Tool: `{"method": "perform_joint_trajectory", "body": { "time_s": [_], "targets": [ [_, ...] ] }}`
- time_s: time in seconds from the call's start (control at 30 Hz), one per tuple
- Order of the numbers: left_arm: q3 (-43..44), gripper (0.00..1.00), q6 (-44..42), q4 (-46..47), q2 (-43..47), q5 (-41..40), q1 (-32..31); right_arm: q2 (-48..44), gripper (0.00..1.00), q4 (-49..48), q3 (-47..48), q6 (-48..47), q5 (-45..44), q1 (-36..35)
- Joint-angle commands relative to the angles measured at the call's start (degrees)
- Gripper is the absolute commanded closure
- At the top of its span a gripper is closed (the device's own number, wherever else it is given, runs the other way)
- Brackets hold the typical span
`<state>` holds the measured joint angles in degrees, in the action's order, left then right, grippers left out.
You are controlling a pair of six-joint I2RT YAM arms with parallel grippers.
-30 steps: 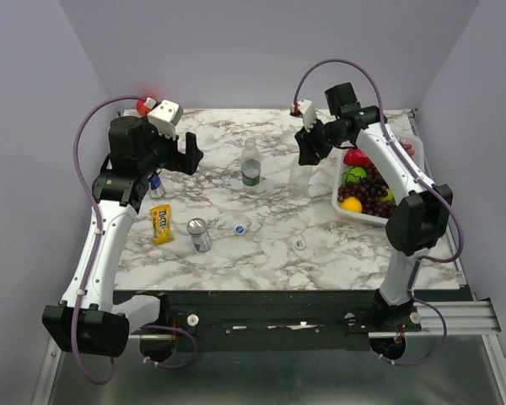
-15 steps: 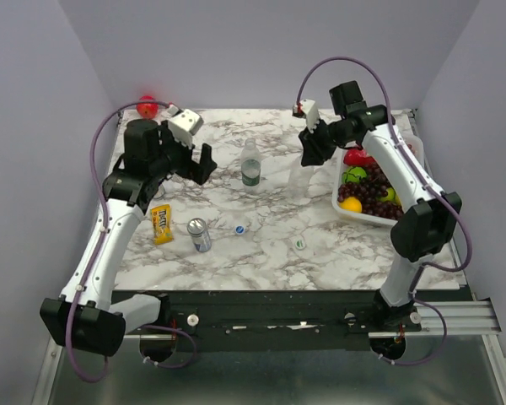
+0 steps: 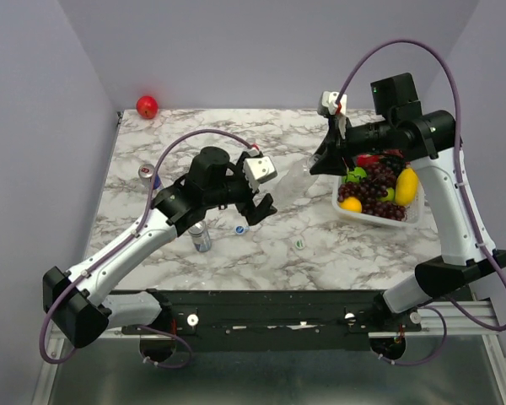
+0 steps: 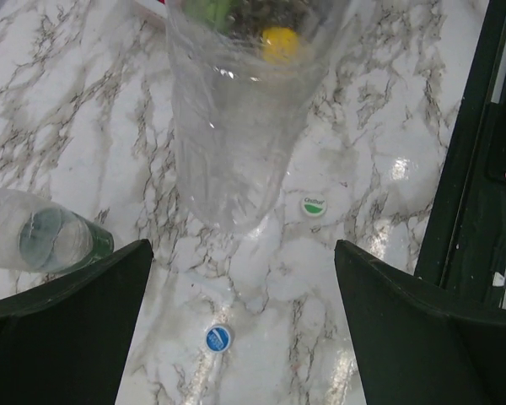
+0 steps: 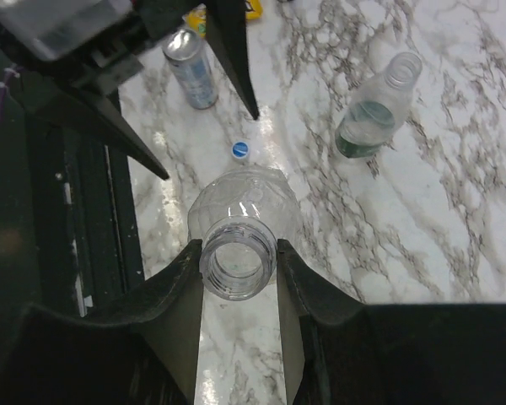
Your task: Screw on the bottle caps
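Note:
My right gripper [image 5: 239,253] is shut on the threaded neck of the plain clear bottle [image 5: 240,202], which has no cap on. Seen from above, this bottle [image 3: 297,179] hangs tilted from the right gripper [image 3: 322,163] near the fruit tray. My left gripper [image 4: 242,245] is open, hovering over the marble with the plain bottle [image 4: 236,126] just ahead of it. The blue cap [image 4: 218,338] lies on the table between its fingers; the green-marked cap [image 4: 314,205] lies farther right. The green-label bottle [image 5: 371,118] stands uncapped. Both the blue cap [image 3: 240,228] and the green-marked cap [image 3: 299,243] show from above.
A silver-blue can [image 3: 200,236] stands beside the left arm's forearm, with another small can [image 3: 146,174] at the left. A white tray [image 3: 367,218] of fruit sits at the right edge. A red apple [image 3: 147,106] lies in the far left corner.
The left arm has swung from the far left to the table's middle, above the blue cap. The right gripper has shut on the plain bottle's neck and risen with it.

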<state>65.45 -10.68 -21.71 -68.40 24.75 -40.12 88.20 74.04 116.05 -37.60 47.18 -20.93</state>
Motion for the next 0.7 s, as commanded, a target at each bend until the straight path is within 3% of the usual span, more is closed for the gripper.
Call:
{"method": "perform_joint_trajectory", "body": {
  "time_s": [0.0, 0.03, 0.1, 0.23, 0.67],
  "targets": [
    [-6.63, 0.01, 3.11, 14.74, -0.60, -1.66, -1.72, -2.24, 0.87, 2.62, -1.87, -0.02, 3.80, -2.10],
    [-8.65, 0.01, 2.68, 21.30, 0.10, -0.68, -2.07, -2.94, 0.87, 2.17, -3.18, 0.16, 3.80, -2.19],
    [-12.45, 0.01, 1.19, 25.57, 1.08, -0.23, -2.85, -2.69, 0.87, 2.68, -2.94, 0.42, 4.50, -2.19],
    [-9.21, 0.01, 1.35, 23.21, -2.78, -0.41, -3.65, -2.25, 0.88, 3.30, -1.09, 1.74, 6.87, -2.19],
    [-10.43, 0.01, 3.03, 27.78, -5.95, 7.85, -3.65, -2.25, 0.88, 1.28, -2.85, 2.98, 10.12, -2.98]
  ]
}}
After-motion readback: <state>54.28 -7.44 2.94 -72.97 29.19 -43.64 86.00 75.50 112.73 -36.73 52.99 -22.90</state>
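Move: The bottle hangs neck-up at a slant from the right fingers, its middle some 6 cm left of and 6 cm below the right hand. The left hand, open and empty, has that middle about 8 cm to its right, 4 cm ahead and 3 cm up. On the table, some 26 cm below the left hand, the green-white cap lies 10 cm right and 3 cm ahead, the blue cap 6 cm left and 7 cm ahead. Rightwards, about 5 cm, the left hand slides its wide-open fingers in around the lower end of the held bottle, dipping some 4 cm early on and then rising a little again, with a slight clockwise turn. The right hand keeps its grip on the neck and brings the bottle back about 3.5 cm and slightly left to meet it, slowing after a quick start. The left fingers don't close. ##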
